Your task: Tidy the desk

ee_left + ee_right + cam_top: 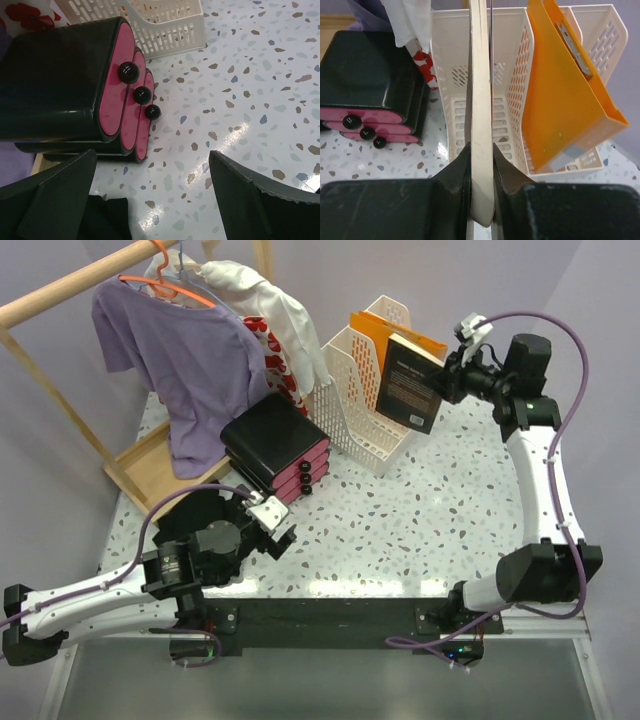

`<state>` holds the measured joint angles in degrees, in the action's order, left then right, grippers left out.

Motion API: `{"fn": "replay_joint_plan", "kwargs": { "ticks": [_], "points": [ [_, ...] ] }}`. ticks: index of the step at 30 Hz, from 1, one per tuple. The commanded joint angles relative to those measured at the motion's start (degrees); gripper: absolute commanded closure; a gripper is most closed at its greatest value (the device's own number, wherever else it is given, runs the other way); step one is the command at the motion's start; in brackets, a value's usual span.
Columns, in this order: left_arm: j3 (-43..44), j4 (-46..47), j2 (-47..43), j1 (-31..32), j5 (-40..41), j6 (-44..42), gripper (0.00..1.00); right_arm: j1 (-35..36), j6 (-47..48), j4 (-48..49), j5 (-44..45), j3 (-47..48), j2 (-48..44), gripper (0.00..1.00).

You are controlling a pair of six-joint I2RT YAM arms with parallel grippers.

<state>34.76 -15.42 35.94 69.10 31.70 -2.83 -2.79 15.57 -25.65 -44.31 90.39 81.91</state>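
Note:
The desk (430, 500) is a white speckled tabletop. My right gripper (443, 380) is shut on a black book (408, 383), holding it upright above the white file rack (360, 405). In the right wrist view the book (481, 90) is edge-on, clamped between the two fingers of that gripper (481, 185), over the rack's left slot (512, 100). An orange folder (560, 100) stands in the neighbouring slot. My left gripper (272, 527) stands open well above the desk, just in front of the black drawer unit (60, 80) with pink drawer fronts; nothing is between its fingers (250, 195).
A wooden clothes rack (70, 285) at the back left holds a purple shirt (185, 360) and a white garment (270, 310); its wooden base (145, 465) lies on the desk. A black cloth (107, 220) lies beside my left gripper.

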Motion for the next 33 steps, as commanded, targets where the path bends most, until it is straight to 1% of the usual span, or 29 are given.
{"fn": "replay_joint_plan", "kwargs": {
  "ticks": [1, 6, 11, 13, 15, 19, 22, 25, 28, 33],
  "points": [
    [0.4, -1.2, -0.6, -0.1, 3.5, 1.3, 0.0, 4.2, -1.5, 9.6, 1.9, 4.3, 2.4, 1.0],
    [0.3, -1.6, -0.7, -0.1, 4.8, 1.6, 0.0, 6.7, 0.7, 13.7, 7.2, 3.9, 6.1, 1.0],
    [0.2, -1.6, -0.3, -0.1, 4.4, 1.5, 0.0, 6.7, 0.8, 15.0, 7.9, 4.3, 7.9, 1.0],
    [0.2, -1.6, 0.2, -0.1, 4.4, 1.4, 0.0, 6.7, 2.1, 14.4, 7.1, 4.7, 8.3, 1.0],
    [0.3, -1.5, 0.4, -0.1, 4.2, 1.4, 0.0, 6.6, 4.6, 11.2, 5.9, 5.4, 8.4, 1.0],
    [0.2, -1.6, 0.4, -0.2, 4.2, 1.4, 0.0, 6.6, 7.9, 8.5, 8.1, 7.3, 8.4, 1.0],
    [0.2, -1.6, 0.3, -0.1, 4.2, 1.3, 0.0, 6.7, 7.6, 10.3, 10.6, 7.4, 8.2, 1.0],
    [0.1, -1.5, 0.4, -0.1, 4.1, 1.2, 0.0, 7.0, 4.9, 12.1, 9.9, 7.8, 9.8, 1.0],
    [0.1, -1.5, 0.5, -0.1, 3.8, 1.1, 0.0, 8.2, 3.2, 14.3, 10.2, 8.0, 12.4, 1.0],
    [0.0, -1.5, 0.1, -0.1, 3.8, 1.2, 0.0, 8.7, 0.3, 16.9, 8.3, 9.8, 18.4, 1.0]
  ]
}}
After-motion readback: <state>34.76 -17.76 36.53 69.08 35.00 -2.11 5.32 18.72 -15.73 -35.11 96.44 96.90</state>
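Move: Ahead and to the left of the right hand, which already grips the black book by its edge, the white rack's open slot lies some 14 cm forward, 10 cm left and about 20 cm lower. The orange folder stands on the slot's far right side, about 18 cm ahead of the hand and 5 cm left. The black drawer box is roughly 35 cm left, nearly level with the hand. From the left hand, the slot is about 37 cm ahead and 27 cm right. Carrying the book over the rack, the right hand goes forward about 5 cm while also moving left and down. It then checks, rising a centimetre or two and easing slightly right as the wrist rolls its left side down some 5 degrees, and finally pushes forward, left and down again beside the orange folder. The fingers keep their grip on the book's edge. ##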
